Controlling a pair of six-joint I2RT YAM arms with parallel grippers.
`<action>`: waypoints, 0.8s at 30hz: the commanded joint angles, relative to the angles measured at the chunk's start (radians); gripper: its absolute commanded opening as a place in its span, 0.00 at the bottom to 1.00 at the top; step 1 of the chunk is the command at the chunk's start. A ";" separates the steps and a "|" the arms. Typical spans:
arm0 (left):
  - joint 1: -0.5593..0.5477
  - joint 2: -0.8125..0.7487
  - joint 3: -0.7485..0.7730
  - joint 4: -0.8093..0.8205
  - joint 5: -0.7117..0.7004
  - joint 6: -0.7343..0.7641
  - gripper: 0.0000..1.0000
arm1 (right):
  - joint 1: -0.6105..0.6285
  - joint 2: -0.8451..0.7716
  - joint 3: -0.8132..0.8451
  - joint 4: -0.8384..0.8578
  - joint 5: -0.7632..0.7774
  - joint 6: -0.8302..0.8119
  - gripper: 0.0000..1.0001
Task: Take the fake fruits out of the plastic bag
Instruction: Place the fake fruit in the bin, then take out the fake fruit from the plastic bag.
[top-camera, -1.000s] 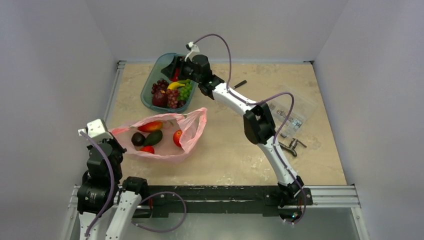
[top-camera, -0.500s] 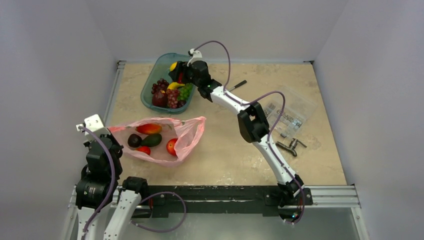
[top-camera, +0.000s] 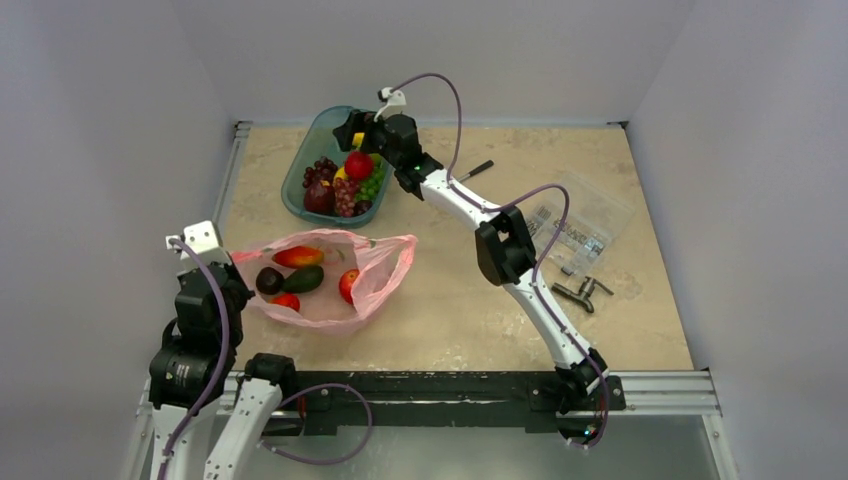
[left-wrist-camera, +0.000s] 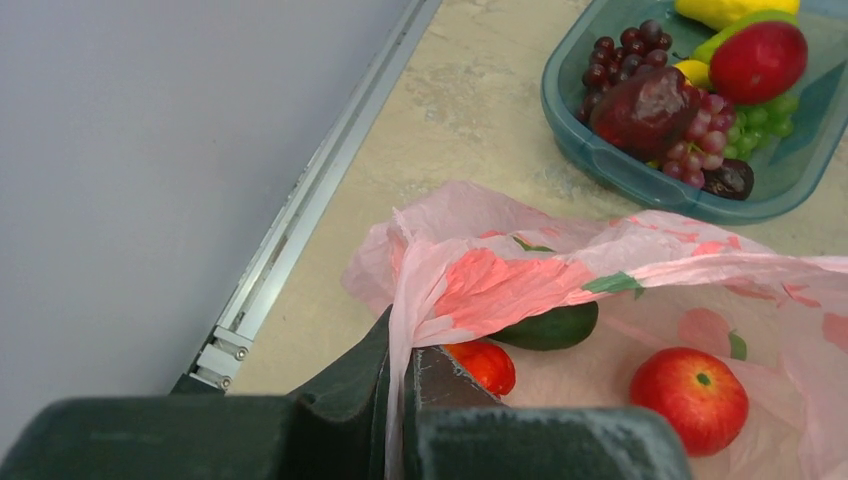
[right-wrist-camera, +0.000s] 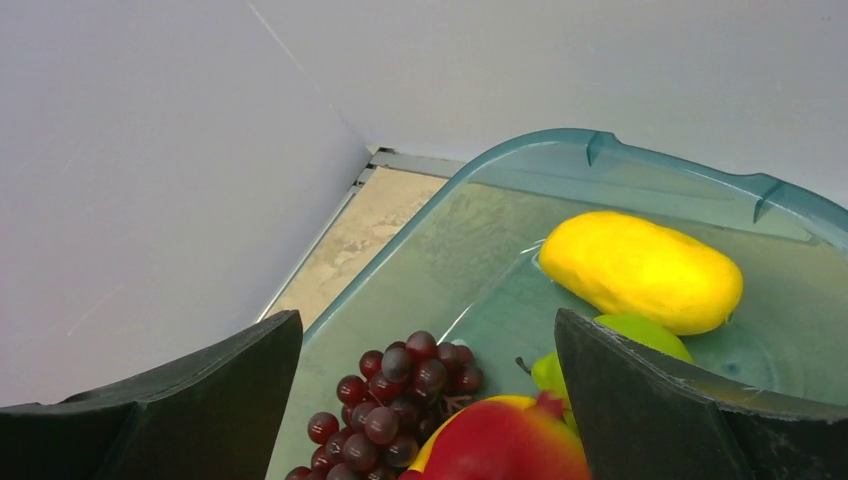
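The pink plastic bag (top-camera: 378, 268) lies open at the table's near left. Inside it are a red-orange mango (top-camera: 298, 256), a green avocado (top-camera: 304, 279), a dark fruit (top-camera: 268, 280), a small red fruit (top-camera: 288, 300) and a red apple (top-camera: 349, 285). My left gripper (left-wrist-camera: 405, 355) is shut on the plastic bag's (left-wrist-camera: 520, 285) bunched left edge and holds it up. My right gripper (right-wrist-camera: 428, 330) hangs open over the teal tray (top-camera: 296, 195), with nothing between its fingers. Just below it a red pomegranate (right-wrist-camera: 510, 445) rests on other fruit in the tray.
The tray (right-wrist-camera: 650, 165) also holds dark grapes (right-wrist-camera: 400, 395), a yellow fruit (right-wrist-camera: 640, 270) and green grapes (top-camera: 371, 186). A black-handled screwdriver (top-camera: 478, 168), a clear packet of parts (top-camera: 585, 225) and black metal tools (top-camera: 580, 292) lie to the right. A metal rail (top-camera: 228, 180) and wall border the left.
My right gripper has opened and the red pomegranate it held now lies in the tray. The left gripper has shifted a little with the bag's edge.
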 joint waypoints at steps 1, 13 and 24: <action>-0.003 0.046 0.060 -0.049 0.085 -0.012 0.00 | 0.003 -0.046 0.050 0.022 0.005 -0.052 0.99; -0.003 0.131 0.122 -0.180 0.267 -0.027 0.00 | 0.034 -0.583 -0.404 -0.347 -0.046 -0.065 0.99; -0.003 0.174 0.164 -0.239 0.379 -0.120 0.00 | 0.408 -0.993 -0.825 -0.394 0.034 -0.222 0.68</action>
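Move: The plastic bag's middle is about 28 cm back, 10 cm left and 15 cm below the empty right hand. In it, the apple lies some 29 cm back and 3 cm left, the red-orange mango 23 cm back and 15 cm left. The red fruit, already released, is directly under this hand, about 13 cm down in the bin. From the left hand, pinching the bag's left rim, the bag's middle is 11 cm ahead, 10 cm right and 20 cm below. The red fruit is left in the bin as the right hand, after a brief pause, sweeps back about 30 cm and climbs steeply to high above the bag's right side, turning counter-clockwise and partly closing its wide-open, empty fingers. The bag's left rim stays pinched in the left hand, which carries it some 5 cm right and slightly down, tipping down and turning clockwise. ##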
